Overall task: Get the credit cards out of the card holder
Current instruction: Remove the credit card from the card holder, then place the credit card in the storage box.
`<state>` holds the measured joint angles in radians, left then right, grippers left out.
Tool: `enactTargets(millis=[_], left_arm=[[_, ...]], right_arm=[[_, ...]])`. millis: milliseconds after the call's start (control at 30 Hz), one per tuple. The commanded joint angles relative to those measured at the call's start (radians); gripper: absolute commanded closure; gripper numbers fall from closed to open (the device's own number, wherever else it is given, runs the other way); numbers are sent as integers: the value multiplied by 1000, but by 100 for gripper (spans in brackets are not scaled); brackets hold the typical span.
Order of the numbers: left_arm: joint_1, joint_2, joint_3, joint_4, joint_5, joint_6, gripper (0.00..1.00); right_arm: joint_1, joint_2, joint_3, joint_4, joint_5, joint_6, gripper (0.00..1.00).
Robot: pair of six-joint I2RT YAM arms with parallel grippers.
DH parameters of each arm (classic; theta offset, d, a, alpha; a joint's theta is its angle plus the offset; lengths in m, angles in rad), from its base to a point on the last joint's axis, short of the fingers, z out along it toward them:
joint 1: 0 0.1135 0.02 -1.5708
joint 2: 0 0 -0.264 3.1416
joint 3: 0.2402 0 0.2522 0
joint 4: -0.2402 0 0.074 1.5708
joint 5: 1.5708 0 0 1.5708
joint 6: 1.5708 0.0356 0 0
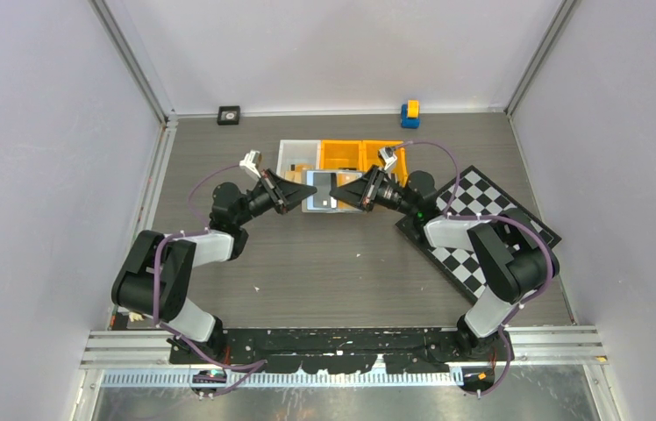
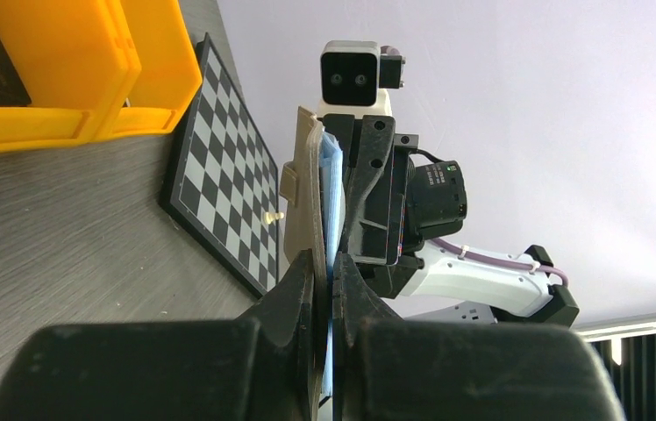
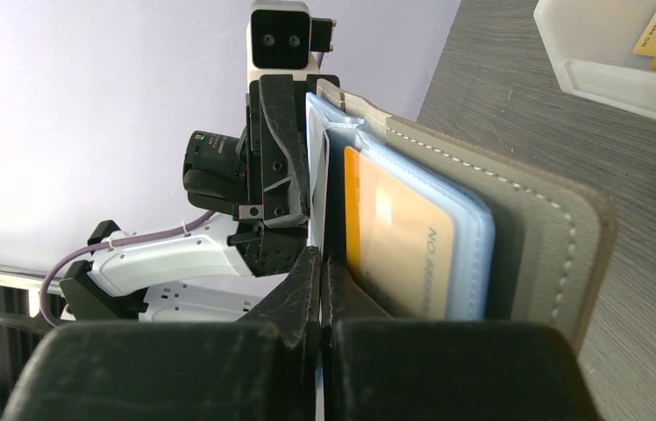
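Note:
The card holder [image 1: 321, 189], a grey bi-fold wallet with pale blue pockets, hangs open above the table between both grippers. My left gripper [image 1: 304, 195] is shut on its left edge. In the left wrist view, that gripper [image 2: 331, 272] pinches the grey flap [image 2: 307, 193] together with a blue inner layer. My right gripper [image 3: 320, 263] is shut on a thin pale card [image 3: 317, 193], seen edge-on at the inner pockets. An orange credit card [image 3: 395, 237] sits in a blue pocket of the open flap [image 3: 535, 237], just right of those jaws.
Behind the wallet stand a white bin [image 1: 298, 156] and two orange bins [image 1: 342, 155]. A chessboard [image 1: 482, 219] lies at the right under the right arm. A small blue and yellow object [image 1: 410, 113] and a black square [image 1: 229, 115] sit by the back wall.

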<state>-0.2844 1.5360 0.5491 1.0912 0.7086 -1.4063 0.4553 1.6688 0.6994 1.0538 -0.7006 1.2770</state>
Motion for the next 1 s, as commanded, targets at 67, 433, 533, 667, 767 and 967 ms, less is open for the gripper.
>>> enactTargets(millis=[67,433,533,667,767,967], left_arm=[[24,-26,-12,74,-7,5,100],[61,-116,-32,-26,-23,58,100],[63,-150,-32,-81,-31,90,100],[65,-214,-25,-221,-65,165,100],[65,-269,-15,-345,-97,229,100],[64,-349,-3,-519,-163,310,100]], right_arm=[[-19,-49,-8,72,5,9,100],[-85,-73,-42,-10,51,-28,99],[-95,-70,-50,19,50,-12,100],[-103,-77,-60,17,58,-14,100],[-113,-88,-68,10,66,-19,100],[-124,-124,-87,0,81,-46,99]])
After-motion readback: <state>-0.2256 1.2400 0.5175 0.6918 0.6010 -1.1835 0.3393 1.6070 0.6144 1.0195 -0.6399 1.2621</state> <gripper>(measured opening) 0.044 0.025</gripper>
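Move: The right fingers are already shut on the edge of the black card in the holder; the card's middle lies about 3 cm to their left, level with them. The gold card in the next pocket sits some 3 cm to their right. The middle yellow box stands roughly 12 cm ahead, 2 cm to the right and 14 cm below; the white box is 12 cm ahead, 10 cm left. From the left hand, which grips the holder's left end, the black card is about 4 cm to the right. Keep the right gripper pinched on the black card and draw it about 5 cm to the right, easing forward roughly half as far and sinking slightly, while turning some 10 degrees clockwise. At the same time pull the left gripper, still clamped on the card holder, about 4 cm left the opposite way, letting it turn a little counter-clockwise and roll its left side up. ##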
